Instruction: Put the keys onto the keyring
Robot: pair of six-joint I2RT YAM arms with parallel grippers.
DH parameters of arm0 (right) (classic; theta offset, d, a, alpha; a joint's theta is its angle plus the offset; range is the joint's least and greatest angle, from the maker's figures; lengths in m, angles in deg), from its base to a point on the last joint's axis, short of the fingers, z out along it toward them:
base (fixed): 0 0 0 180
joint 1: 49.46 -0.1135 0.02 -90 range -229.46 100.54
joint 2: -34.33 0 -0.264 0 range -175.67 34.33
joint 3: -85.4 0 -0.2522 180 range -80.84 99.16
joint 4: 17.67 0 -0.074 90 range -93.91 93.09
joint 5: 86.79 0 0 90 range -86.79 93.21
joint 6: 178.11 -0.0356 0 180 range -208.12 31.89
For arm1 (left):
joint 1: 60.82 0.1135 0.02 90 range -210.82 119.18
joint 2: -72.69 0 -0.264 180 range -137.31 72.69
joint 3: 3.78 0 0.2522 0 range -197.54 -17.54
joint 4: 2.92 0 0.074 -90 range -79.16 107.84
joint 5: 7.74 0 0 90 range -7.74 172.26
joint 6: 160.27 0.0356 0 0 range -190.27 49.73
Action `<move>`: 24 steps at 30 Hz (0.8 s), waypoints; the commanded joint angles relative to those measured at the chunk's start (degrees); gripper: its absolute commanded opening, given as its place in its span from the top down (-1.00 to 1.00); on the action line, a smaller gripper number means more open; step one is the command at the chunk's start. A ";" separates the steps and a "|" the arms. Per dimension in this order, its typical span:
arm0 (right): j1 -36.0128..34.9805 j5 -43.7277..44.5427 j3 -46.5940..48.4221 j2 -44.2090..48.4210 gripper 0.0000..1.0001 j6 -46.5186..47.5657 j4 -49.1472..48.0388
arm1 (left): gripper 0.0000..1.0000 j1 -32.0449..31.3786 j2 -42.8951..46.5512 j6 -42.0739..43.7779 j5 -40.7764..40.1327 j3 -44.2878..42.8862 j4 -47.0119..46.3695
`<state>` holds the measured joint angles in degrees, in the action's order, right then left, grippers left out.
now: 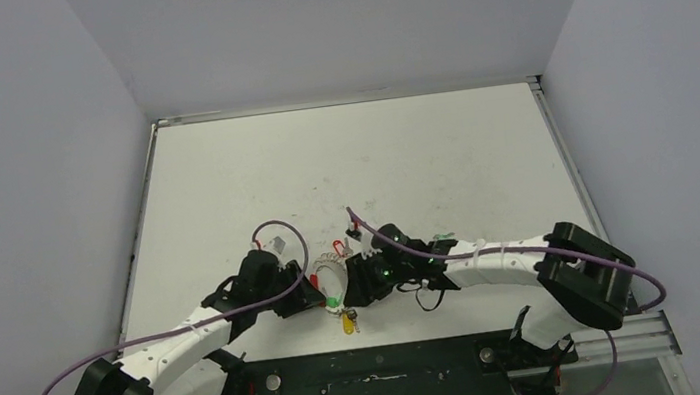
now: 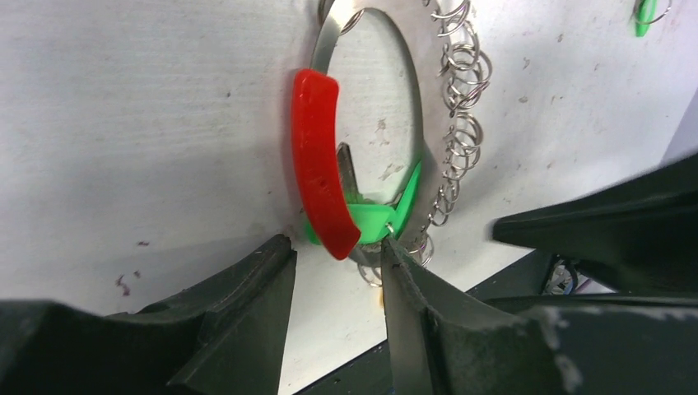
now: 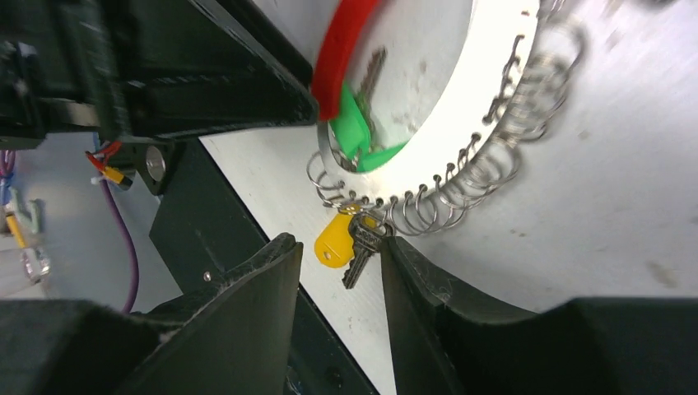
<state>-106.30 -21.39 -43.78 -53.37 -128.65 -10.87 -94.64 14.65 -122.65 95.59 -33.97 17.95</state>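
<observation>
The keyring (image 2: pixel 416 107) is a silvery band edged with small wire loops and carrying a red curved segment (image 2: pixel 317 156); it lies near the table's front edge (image 1: pixel 330 272). A green-headed key (image 2: pixel 370 222) hangs on its lower end. My left gripper (image 2: pixel 333 263) is open, its tips on either side of that lower end, and the right fingertip (image 2: pixel 395 259) touches the band. A yellow-headed key (image 3: pixel 336 240) and a dark silver key (image 3: pixel 360 251) hang from the loops. They lie between the tips of my open right gripper (image 3: pixel 337 247). Another green key (image 2: pixel 646 12) lies apart on the table.
Both grippers meet nose to nose over the ring (image 1: pixel 337 290), the left one's black body (image 3: pixel 206 74) close against the red segment. The dark base rail (image 1: pixel 377 365) runs just below the yellow key (image 1: pixel 346 324). Purple cables (image 1: pixel 279 228) arch over both wrists.
</observation>
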 commanded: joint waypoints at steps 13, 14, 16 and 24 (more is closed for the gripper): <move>2.92 8.11 -1.09 21.30 0.09 35.21 2.56 | 0.15 -0.19 12.46 8.44 -5.53 -1.88 8.35; 2.96 7.19 -1.90 21.91 0.09 37.12 1.93 | 0.15 -0.19 12.77 8.96 -5.35 -1.86 8.09; 2.94 3.55 -3.35 22.61 0.10 41.45 0.59 | 0.15 -0.19 13.33 9.97 -4.67 -1.69 7.49; 0.53 -5.58 -3.86 21.58 0.15 61.06 5.26 | 0.16 -0.30 14.44 15.08 -0.85 -1.01 3.40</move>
<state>-104.71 -22.75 -47.54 -31.97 -78.86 -5.06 -94.64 28.00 -111.57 92.05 -33.99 25.91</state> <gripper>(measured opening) 0.434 0.424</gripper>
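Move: The keyring lies flat, its middle about 5 cm ahead, 3 cm left and 4 cm below the open right hand. The yellow key hangs off its near end, some 3 cm back and 1 cm left of that hand and 4 cm below; the red key is about 12 cm straight ahead, also 4 cm below. From the left hand, low by the red grip, the keyring's middle is roughly 4 cm ahead, 3 cm right and 2 cm below. Neither hand holds anything. The right hand climbs away from the keyring and yellow key, going up and forward at once by about 8 and 5 cm, then swings back and to its right, rolling roughly 50 degrees about its fingers, which stay open and pointing left and down. The left hand backs off leftward, then rises and tips up slightly, fingers still open about the red grip's near end. ##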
